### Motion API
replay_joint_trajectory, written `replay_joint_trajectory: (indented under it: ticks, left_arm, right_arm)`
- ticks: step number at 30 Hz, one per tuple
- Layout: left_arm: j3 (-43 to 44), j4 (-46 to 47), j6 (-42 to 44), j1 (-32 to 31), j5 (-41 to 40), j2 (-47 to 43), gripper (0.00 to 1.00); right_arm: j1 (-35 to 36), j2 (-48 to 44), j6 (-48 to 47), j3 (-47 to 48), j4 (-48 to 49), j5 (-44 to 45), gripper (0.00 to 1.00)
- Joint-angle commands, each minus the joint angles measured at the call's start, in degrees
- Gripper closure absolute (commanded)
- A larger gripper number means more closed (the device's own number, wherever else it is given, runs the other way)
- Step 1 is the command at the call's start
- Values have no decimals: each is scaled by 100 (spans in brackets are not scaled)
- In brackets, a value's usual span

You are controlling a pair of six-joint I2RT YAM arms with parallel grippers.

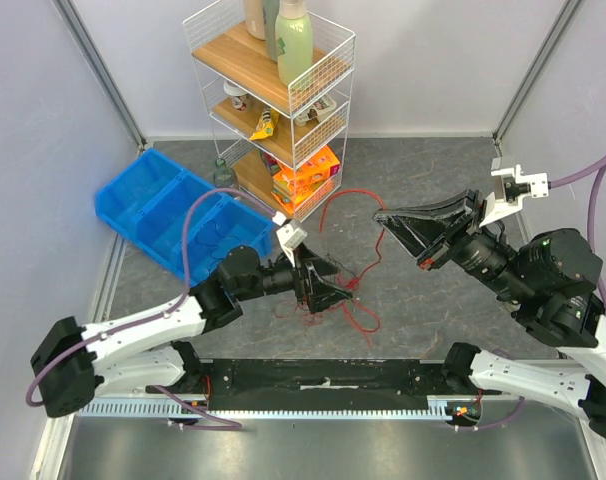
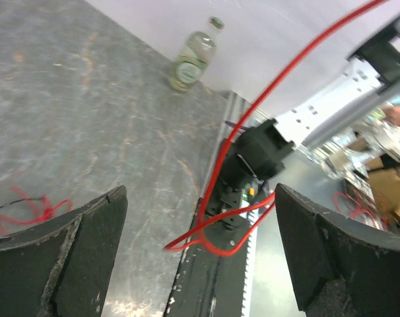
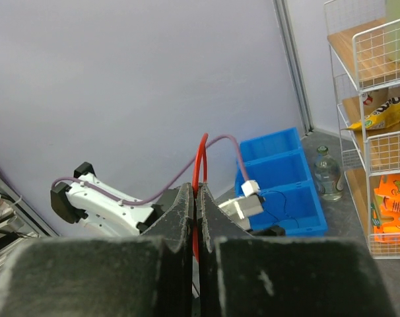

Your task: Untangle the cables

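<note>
The cables point(image 1: 335, 308) lie as a small heap of thin red wire, with a thin dark strand in it, on the grey table between the arms. One red strand point(image 1: 355, 196) rises from the heap in a loop to my right gripper point(image 1: 380, 217), which is shut on it. In the right wrist view the red strand point(image 3: 200, 155) sticks out above the pinched fingertips of the right gripper point(image 3: 197, 190). My left gripper point(image 1: 339, 291) hovers over the heap, open wide. A red loop point(image 2: 216, 228) hangs free between the spread fingers of the left gripper point(image 2: 200, 193). A small red bundle point(image 2: 30, 208) lies left of them.
A blue divided bin point(image 1: 173, 220) sits at the back left with a thin black wire in it. A white wire rack point(image 1: 283, 95) of bottles and snack packs stands behind the cables, a glass bottle point(image 3: 324, 175) beside it. A black rail point(image 1: 323, 378) runs along the near edge.
</note>
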Motion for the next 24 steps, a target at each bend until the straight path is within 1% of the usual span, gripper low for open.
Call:
replay_joint_trajectory:
  ticks: [1,3,7,8,9,11,12,13,17,18,20,24]
  left_arm:
    - [-130,2102,-542,-10,1761,577,3]
    - [-104,2464,-789,-11,2009,833,9]
    - [-16,2667,-1053,-19,2466,1167,24]
    - [-33,2737,-1106,-19,2563,1203,30]
    - [-51,2799,-1150,-11,2607,1229,38]
    - [-95,2686,-1124,-19,2494,1177,63]
    - [-104,2485,-1054,-19,2397,1107,68]
    - [-104,2196,-949,-11,2318,1037,71]
    - [-78,1220,-545,-11,1932,598,97]
    - [-86,939,-422,-11,1774,457,98]
    - [-104,490,-211,-19,1431,62,98]
    - [-209,-179,-139,-11,369,-764,98]
  right_arm:
    - [-3,-22,221,-32,390,-191,100]
    - [-3,-31,247,-32,390,-348,100]
    - [-3,-83,230,-59,382,-323,100]
    - [-3,-101,221,-67,373,-288,100]
    - [-12,-118,204,-85,364,-262,100]
    - [-12,-136,151,-120,311,-244,100]
    - [-4,-154,125,-146,276,-113,100]
    - [-3,-171,81,-173,215,-34,100]
    - [-3,-250,37,-366,118,213,100]
    - [-3,-268,19,-401,66,291,100]
    - [-3,-294,-16,-506,-57,415,100]
    - [-3,-303,1,-849,-637,1037,100]
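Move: The red cable hangs from the right hand's shut fingers. The stretch that the left hand's open, right-pointing fingers go for is about 3 cm back and 4 cm right of that hand, level with it. From the right hand that stretch lies some 25 cm below and 2 cm left. The red-and-black tangle lies about 7 cm ahead of the left hand, 1 cm to its right and 24 cm below; the blue tray roughly 23 cm ahead, 33 cm left, 22 cm below. The left fingers close from wide open to shut and pinch the hanging red cable, as the hand sweeps about 5 cm back and 3 cm right, turning some 20 degrees clockwise; it then eases back left and slightly up. The right hand, high up, keeps its pinch on the same cable, hovers, then sinks about 3 cm. ##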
